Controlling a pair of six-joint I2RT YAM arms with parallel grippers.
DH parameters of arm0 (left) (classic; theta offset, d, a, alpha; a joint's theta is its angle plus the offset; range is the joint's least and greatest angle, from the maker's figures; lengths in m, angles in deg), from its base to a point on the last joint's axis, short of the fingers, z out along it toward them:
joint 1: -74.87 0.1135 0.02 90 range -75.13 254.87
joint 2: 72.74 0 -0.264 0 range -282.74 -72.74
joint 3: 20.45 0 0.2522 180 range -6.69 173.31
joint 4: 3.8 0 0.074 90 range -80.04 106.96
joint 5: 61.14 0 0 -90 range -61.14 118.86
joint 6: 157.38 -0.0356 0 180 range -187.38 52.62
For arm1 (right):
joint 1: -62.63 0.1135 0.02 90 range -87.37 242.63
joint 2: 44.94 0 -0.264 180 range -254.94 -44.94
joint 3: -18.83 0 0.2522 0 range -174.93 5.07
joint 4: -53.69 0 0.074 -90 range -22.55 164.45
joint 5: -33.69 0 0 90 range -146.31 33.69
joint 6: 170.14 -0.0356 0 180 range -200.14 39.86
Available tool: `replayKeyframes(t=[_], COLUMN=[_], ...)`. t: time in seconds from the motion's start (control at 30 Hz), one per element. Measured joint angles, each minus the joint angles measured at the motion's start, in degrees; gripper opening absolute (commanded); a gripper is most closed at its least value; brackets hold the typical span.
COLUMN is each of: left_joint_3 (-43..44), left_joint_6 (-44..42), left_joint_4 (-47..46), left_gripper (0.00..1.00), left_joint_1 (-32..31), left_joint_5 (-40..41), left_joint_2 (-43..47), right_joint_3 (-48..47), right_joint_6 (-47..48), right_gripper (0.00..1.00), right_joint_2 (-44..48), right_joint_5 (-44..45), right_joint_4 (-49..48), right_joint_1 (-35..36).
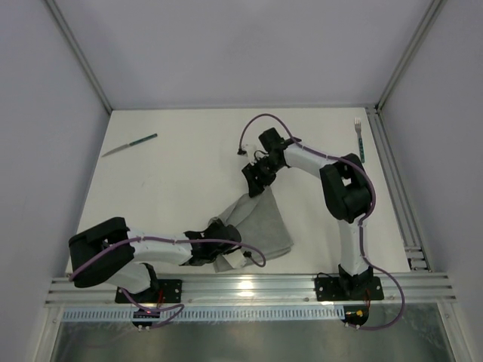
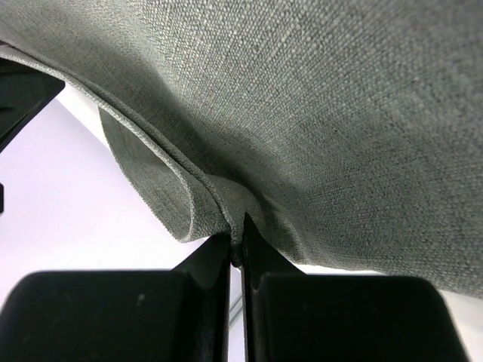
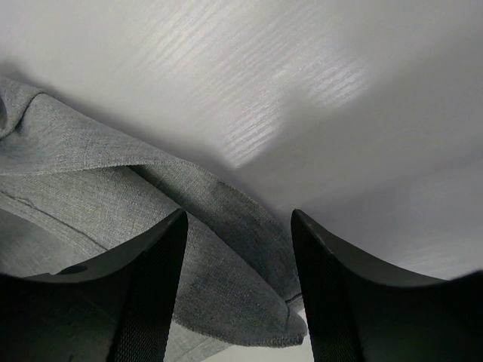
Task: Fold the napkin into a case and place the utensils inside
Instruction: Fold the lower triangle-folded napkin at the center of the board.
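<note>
The grey napkin [image 1: 260,225] lies crumpled and partly folded on the white table, between the two arms. My left gripper [image 1: 232,255] is at its near edge. In the left wrist view the jaws [image 2: 235,240] are shut on a pinched fold of the napkin [image 2: 317,113]. My right gripper [image 1: 256,181] stands at the napkin's far corner with its jaws open. In the right wrist view a folded corner of the napkin [image 3: 226,294] lies loose between the fingers [image 3: 155,264]. The knife [image 1: 130,145] rests at the far left. The fork [image 1: 360,139] rests at the far right.
A metal rail [image 1: 394,177] runs along the table's right side, close to the fork. Another rail [image 1: 249,289] crosses the near edge by the arm bases. White walls enclose the table on three sides.
</note>
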Motion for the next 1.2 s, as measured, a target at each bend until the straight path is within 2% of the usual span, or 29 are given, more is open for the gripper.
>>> replayKeyframes(t=[0.2, 0.37, 0.4, 0.53, 0.83, 0.9, 1.07, 1.2], left_joint_3=[0.00, 0.00, -0.02, -0.15, -0.42, -0.44, -0.55, -0.55], left_joint_6=[0.96, 1.27, 1.36, 1.62, 2.51, 2.54, 3.23, 5.79], left_joint_4=[0.04, 0.42, 0.55, 0.72, 1.11, 1.11, 1.42, 3.04], left_gripper=[0.00, 0.00, 0.00, 0.00, 0.00, 0.00, 0.00, 0.00], left_joint_1=[-0.02, -0.04, -0.02, -0.04, -0.04, -0.04, -0.04, 0.24], left_joint_5=[0.02, 0.04, 0.04, 0.04, 0.17, 0.20, 0.44, 0.28], left_joint_2=[0.00, 0.24, 0.44, 0.94, 1.62, 1.64, 1.77, 2.71], right_joint_3=[-1.66, -0.85, -0.46, 0.04, 0.15, 0.20, 2.32, 10.14], right_joint_6=[4.79, 6.54, 6.67, 6.62, 6.40, 6.51, 6.23, 4.20], right_gripper=[0.58, 0.53, 0.50, 0.25, 0.11, 0.04, 0.03, 0.03], right_joint_2=[-0.39, -0.04, 0.15, 0.37, 0.39, 0.48, 2.75, 10.47], right_joint_5=[5.38, 6.40, 6.47, 7.08, 7.82, 7.85, 8.87, 10.58], right_joint_4=[0.76, 0.35, -0.02, -0.46, 0.00, -0.04, -1.09, -5.64], right_joint_1=[3.85, 6.69, 6.78, 6.58, 6.34, 6.38, 6.80, 7.30])
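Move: The part of the napkin's folded far-left edge that the right fingers go for lies about 2 cm to the right hand's left, 1 cm back and 1 cm below it. The napkin's far corner stands some 4 cm to that hand's right and 1 cm ahead; the napkin's middle is about 12 cm back and 2 cm to the right, on the board. From the left hand, already pinching the near-left fold, the aimed-at edge lies about 11 cm ahead, 10 cm to the right and 2 cm lower. Low over the board, the right hand slides about 2.5 cm left and 1.5 cm back along the folded edge, turning some 10 degrees counter-clockwise, then closes its open fingers front to back and pinches that edge a little short of the far corner. With the edge between its fingertips it starts up by roughly 1.5 cm, easing back and slightly right, while the left hand keeps its pinch on the other end and drifts about 1 cm left. ##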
